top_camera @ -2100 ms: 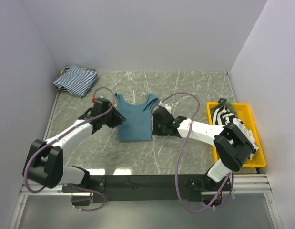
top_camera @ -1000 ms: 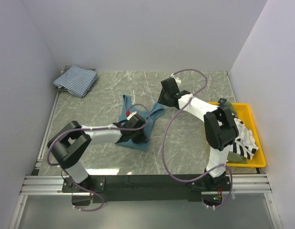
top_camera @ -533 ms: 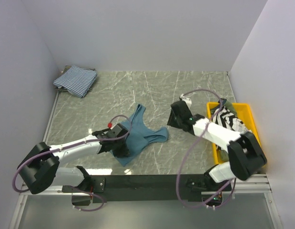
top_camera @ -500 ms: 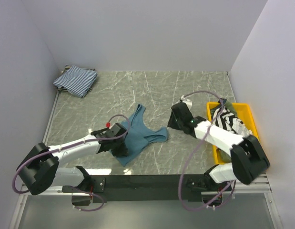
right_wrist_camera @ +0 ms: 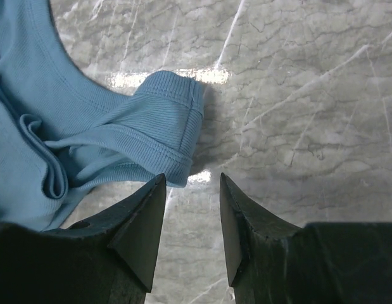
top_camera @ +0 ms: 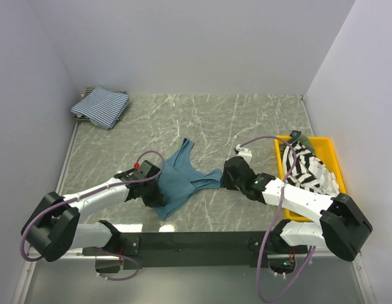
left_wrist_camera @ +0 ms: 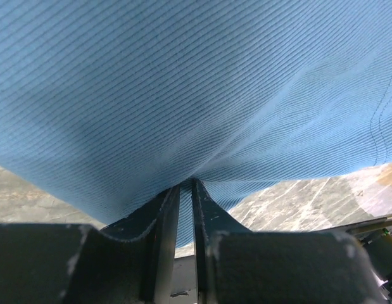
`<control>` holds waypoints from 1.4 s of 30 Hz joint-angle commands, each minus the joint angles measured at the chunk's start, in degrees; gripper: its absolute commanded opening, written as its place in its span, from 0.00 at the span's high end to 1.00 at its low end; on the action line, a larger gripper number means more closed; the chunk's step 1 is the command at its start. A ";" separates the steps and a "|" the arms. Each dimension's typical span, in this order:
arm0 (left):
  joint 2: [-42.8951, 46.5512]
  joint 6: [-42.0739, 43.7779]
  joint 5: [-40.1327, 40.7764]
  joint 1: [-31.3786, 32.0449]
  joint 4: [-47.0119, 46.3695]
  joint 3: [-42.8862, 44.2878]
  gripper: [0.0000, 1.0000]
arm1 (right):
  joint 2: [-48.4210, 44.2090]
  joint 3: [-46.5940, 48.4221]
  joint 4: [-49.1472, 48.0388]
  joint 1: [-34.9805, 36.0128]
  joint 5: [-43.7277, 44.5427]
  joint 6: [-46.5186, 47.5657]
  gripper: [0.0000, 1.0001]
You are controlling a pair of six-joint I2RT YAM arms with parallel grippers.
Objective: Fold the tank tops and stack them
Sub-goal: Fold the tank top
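The teal-blue tank top point(top_camera: 182, 180) lies crumpled on the marble table, a strap point(right_wrist_camera: 164, 120) trailing to the right. My left gripper point(top_camera: 155, 194) sits at its near left edge. In the left wrist view the jaws point(left_wrist_camera: 186, 185) are nearly closed with a fold of the blue cloth point(left_wrist_camera: 196, 95) pinched between them. My right gripper point(top_camera: 227, 177) hangs open just right of the strap end, its jaws point(right_wrist_camera: 192, 178) holding nothing. A fine blue-and-white striped top point(top_camera: 101, 106) lies folded at the back left. The black-and-white striped top point(top_camera: 308, 168) and a bit of olive-green cloth point(top_camera: 293, 136) sit in the tray.
A yellow plastic tray point(top_camera: 333, 151) stands at the right edge of the table. White walls close in the left, back and right sides. Purple cables loop over both arms.
The teal-blue top has been dragged from the table's middle toward the front and is now crumpled. My right gripper has moved slightly right to the strap end. The left has closed on the cloth.
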State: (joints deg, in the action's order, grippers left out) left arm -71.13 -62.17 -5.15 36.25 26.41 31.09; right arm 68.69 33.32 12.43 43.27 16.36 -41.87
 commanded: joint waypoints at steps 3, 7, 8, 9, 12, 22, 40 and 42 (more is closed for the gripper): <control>0.64 1.00 -0.22 -0.04 -0.40 -2.26 0.80 | 1.19 0.52 -3.99 1.29 1.66 0.74 0.53; 0.56 1.26 -0.21 -0.04 -0.40 -2.35 0.80 | 1.27 -0.80 -4.95 2.96 1.48 -0.05 0.53; 0.56 1.35 -0.21 -0.04 -0.40 -2.53 0.80 | 1.62 -0.71 -4.78 3.23 1.74 -0.23 0.53; 0.64 1.35 -0.21 -0.04 -0.49 -2.61 0.80 | 2.24 -0.71 -4.61 3.84 2.01 -0.58 0.54; 0.82 1.53 -0.04 -0.04 -0.22 -2.79 0.80 | 4.08 -0.36 -5.04 4.28 2.27 -1.11 0.54; 1.79 2.05 0.22 -0.04 0.74 -3.49 0.80 | 11.12 7.54 1.46 4.28 7.54 -1.11 0.85; 3.19 2.67 -0.65 -0.04 0.83 -4.99 0.81 | 27.27 31.97 17.01 2.18 8.95 5.65 1.00; 3.46 2.67 -0.65 -0.04 1.01 -4.99 0.81 | 29.04 33.82 17.80 1.56 8.69 6.53 1.00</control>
State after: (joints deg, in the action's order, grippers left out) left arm -67.96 -61.12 -6.22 36.18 23.40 27.92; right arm 95.61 63.31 26.89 46.19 23.14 -37.32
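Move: The tank top's near shoulder strap lies just off the open right gripper, about 1 cm ahead, 3 cm left and 4 cm below. The shirt's far strap stands roughly 14 cm ahead and 15 cm left of this gripper; the body is level with it and some 17 cm left. From the left gripper, still holding the body near its edge, the near strap lies about 8 cm ahead and 20 cm right, at about the same height. Ease the right gripper a little left, then sink about 3.5 cm onto the near strap and shut its fingers, pinching the cloth. Lift about 5 cm while carrying it forward some 7 cm and left some 4 cm, towards the far strap, then settle slightly as the wrist rolls about 15 degrees, its right side rising. Keep the left gripper in place, holding the body. ##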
